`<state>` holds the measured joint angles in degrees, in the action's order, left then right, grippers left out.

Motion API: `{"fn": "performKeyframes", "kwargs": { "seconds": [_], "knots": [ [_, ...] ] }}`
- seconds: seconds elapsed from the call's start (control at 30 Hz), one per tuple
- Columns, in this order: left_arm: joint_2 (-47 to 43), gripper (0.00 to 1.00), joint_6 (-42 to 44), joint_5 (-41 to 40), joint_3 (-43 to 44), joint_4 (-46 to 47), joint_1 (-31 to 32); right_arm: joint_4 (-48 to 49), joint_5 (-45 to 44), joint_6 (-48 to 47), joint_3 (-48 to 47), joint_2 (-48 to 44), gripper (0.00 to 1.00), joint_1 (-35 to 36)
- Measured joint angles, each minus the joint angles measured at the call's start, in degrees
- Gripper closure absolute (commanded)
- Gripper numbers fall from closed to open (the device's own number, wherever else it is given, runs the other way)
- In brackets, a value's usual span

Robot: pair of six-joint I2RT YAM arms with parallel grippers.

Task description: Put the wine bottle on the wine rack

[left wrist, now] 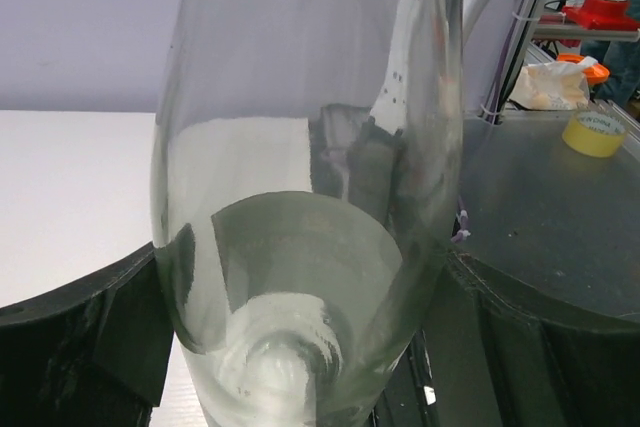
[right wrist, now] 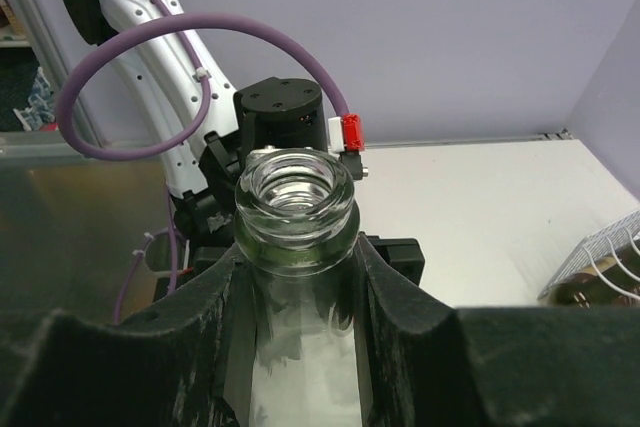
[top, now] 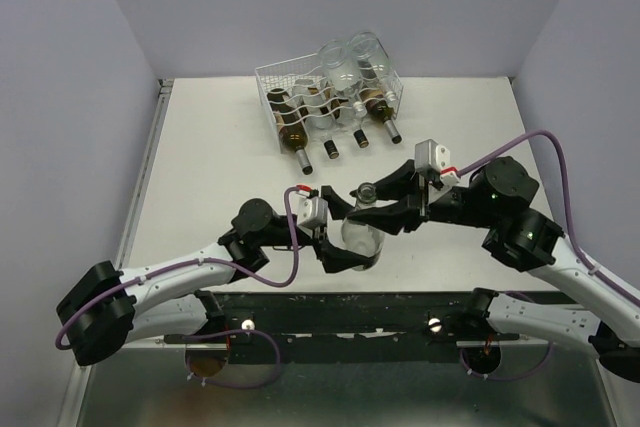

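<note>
A clear, empty wine bottle (top: 360,232) is held between both arms over the front middle of the table, with its mouth pointing up. My right gripper (top: 372,205) is shut on its neck. In the right wrist view the black fingers (right wrist: 395,287) press the glass just below the lip of the bottle (right wrist: 295,202). My left gripper (top: 352,250) flanks the wide lower body. In the left wrist view the bottle (left wrist: 300,147) fills the gap, and both pads lie against its sides. The white wire wine rack (top: 268,80) stands at the back centre.
The rack holds several bottles: dark ones (top: 295,135) with necks toward me and clear ones (top: 350,57) on top. A corner of the wine rack (right wrist: 600,257) shows at the right in the right wrist view. Pale lavender-grey walls enclose the table. A yellow tape roll (left wrist: 595,132) lies beyond the table edge.
</note>
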<state>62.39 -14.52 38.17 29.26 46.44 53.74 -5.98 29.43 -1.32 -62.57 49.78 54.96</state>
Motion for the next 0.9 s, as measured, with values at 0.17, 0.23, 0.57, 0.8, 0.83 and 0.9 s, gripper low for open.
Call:
{"fn": "performKeyframes", "kwargs": {
  "seconds": [0.17,0.23,0.57,0.8,0.83,0.9],
  "knots": [
    [-1.6,1.0,1.1,-1.5,-0.3,-0.7,0.0,0.4,-0.9,0.2,0.6,-1.6,0.99,0.0],
    [-3.0,1.0,2.4,-3.0,-0.6,-1.7,0.1,0.5,-1.6,0.3,0.9,-2.3,0.95,0.1],
    [-4.2,1.0,12.6,-13.2,-0.9,-4.9,0.7,-0.5,-9.5,0.1,1.8,-3.3,0.33,0.3],
    [0.0,1.0,24.6,-24.3,-2.2,-5.5,-0.7,-2.1,-13.8,6.0,3.4,-6.8,0.01,0.9],
    [0.3,1.0,25.4,-25.2,-2.6,-5.4,-0.9,-2.6,-14.5,6.4,3.5,-7.2,0.0,1.0],
    [1.1,1.0,26.9,-27.5,-3.6,-5.4,-1.2,-3.2,-15.9,7.2,3.5,-7.7,0.0,1.2]
  ]
}}
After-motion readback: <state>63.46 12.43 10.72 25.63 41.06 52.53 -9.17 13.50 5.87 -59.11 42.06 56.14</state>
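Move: Still holding the wine bottle by its body, the left hand has the wine rack about 48 cm ahead, 6 cm to its left and 19 cm lower. The left brown bottle lies in the rack some 43 cm ahead and 19 cm left of this hand; the big clear bottles stacked on top are about 52 cm ahead, straight in line. From the right hand, still on the neck, the rack is about 48 cm ahead, 9 cm left and 33 cm down. Carrying the wine bottle by its body, the left hand eases up a little, then swings forward about 10 cm towards the rack, finally sinking 5 cm and drifting slightly left while turning some 30 degrees counter-clockwise. The right hand first keeps the neck and follows about 2 cm forward, then opens wide, lets go and edges right, 3.5 cm in all. ##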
